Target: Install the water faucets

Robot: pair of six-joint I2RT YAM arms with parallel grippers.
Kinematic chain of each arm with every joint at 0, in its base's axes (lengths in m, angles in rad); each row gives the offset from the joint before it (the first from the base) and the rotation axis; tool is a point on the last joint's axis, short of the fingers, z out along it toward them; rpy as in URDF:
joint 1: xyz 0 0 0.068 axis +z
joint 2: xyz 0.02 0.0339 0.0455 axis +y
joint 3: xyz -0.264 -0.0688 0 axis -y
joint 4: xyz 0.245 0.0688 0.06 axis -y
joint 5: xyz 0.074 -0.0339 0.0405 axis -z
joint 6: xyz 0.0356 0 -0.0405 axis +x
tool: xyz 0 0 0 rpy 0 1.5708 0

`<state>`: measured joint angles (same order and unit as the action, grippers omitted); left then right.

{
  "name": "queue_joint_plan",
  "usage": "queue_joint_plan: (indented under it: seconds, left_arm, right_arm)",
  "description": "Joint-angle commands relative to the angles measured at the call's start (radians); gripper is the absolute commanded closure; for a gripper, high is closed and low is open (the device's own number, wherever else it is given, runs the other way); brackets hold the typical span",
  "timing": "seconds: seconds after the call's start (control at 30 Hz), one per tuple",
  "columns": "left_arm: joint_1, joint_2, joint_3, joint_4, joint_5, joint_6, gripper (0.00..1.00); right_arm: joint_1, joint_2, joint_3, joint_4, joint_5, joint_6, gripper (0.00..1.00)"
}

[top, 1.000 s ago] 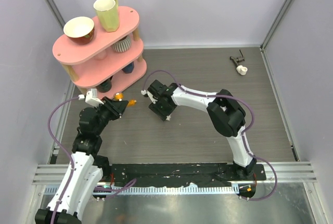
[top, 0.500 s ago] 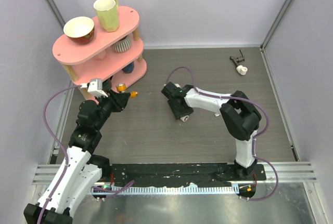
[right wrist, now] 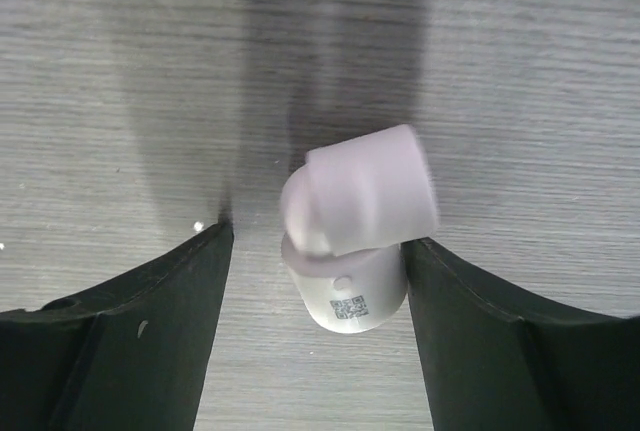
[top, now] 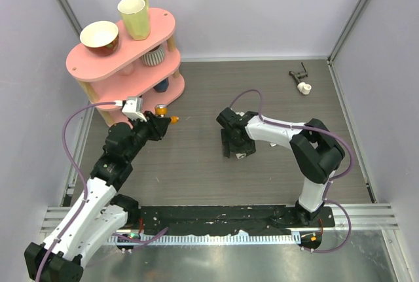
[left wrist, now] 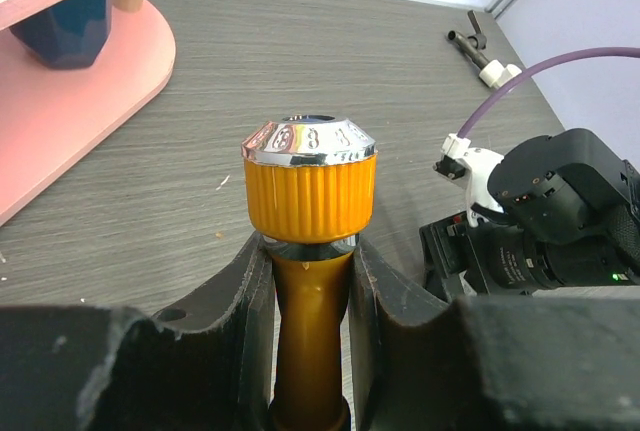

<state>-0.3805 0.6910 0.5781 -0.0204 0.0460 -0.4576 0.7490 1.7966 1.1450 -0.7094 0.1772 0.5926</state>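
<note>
My left gripper (left wrist: 310, 251) is shut on the stem of the orange tap (left wrist: 310, 191), whose silvery-topped knob sticks out beyond the fingertips. From above, the tap (top: 165, 113) is held over the table just in front of the pink shelf. My right gripper (right wrist: 318, 239) points down at the table with its jaws open. The short white pipe fitting (right wrist: 355, 221) lies between them, close against the right finger and well apart from the left one. In the top view the right gripper (top: 237, 148) covers nearly all of that fitting.
A pink three-tier shelf (top: 131, 66) with a cup, a bowl and small pots stands at the back left. A dark tap piece with a white end (top: 301, 80) lies at the back right. Walls close in the table on three sides.
My right gripper has drawn away to the right and nearer, and its jaws stand wider. My left gripper has moved right and slightly back with the orange tap still in it.
</note>
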Motion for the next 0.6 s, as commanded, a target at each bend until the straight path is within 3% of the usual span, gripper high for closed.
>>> queue_joint_plan:
  seconds: [0.0, 0.4, 0.57]
  left_arm:
    - [-0.015, -0.011, 0.037, 0.034, -0.031, 0.042, 1.00]
    - [-0.028, -0.034, 0.035, 0.023, -0.040, 0.043, 1.00]
    - [-0.031, -0.041, 0.032, 0.025, -0.038, 0.040, 1.00]
  right_arm:
    - [0.047, 0.003, -0.010, -0.002, -0.100, 0.052, 0.25]
    - [0.124, 0.063, 0.170, -0.001, -0.234, -0.005, 0.29]
    - [0.122, -0.060, 0.154, -0.061, -0.112, -0.028, 0.28]
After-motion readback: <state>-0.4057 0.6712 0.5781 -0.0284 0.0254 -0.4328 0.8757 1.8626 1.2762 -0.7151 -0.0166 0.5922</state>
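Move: The white elbow pipe lies on the table between the open right fingers, about 1 cm ahead and 1 cm to the right of the hand point, level in height. The silver faucet lies roughly 13 cm to the right of the elbow and 8 cm farther out. The orange faucet hangs in the left gripper, some 19 cm left, 5 cm ahead and 24 cm above the right hand. From the left hand, the elbow lies about 21 cm right, 2 cm back and 23 cm below. Keep the right fingers open and take the hand off the white elbow: draw back about 3 cm close to the table while swinging left, then go on left to some 8 cm, rising slightly towards the end. Let the hand tilt and turn counter-clockwise about 10 degrees each on the way, ending with the elbow outside the right finger. ##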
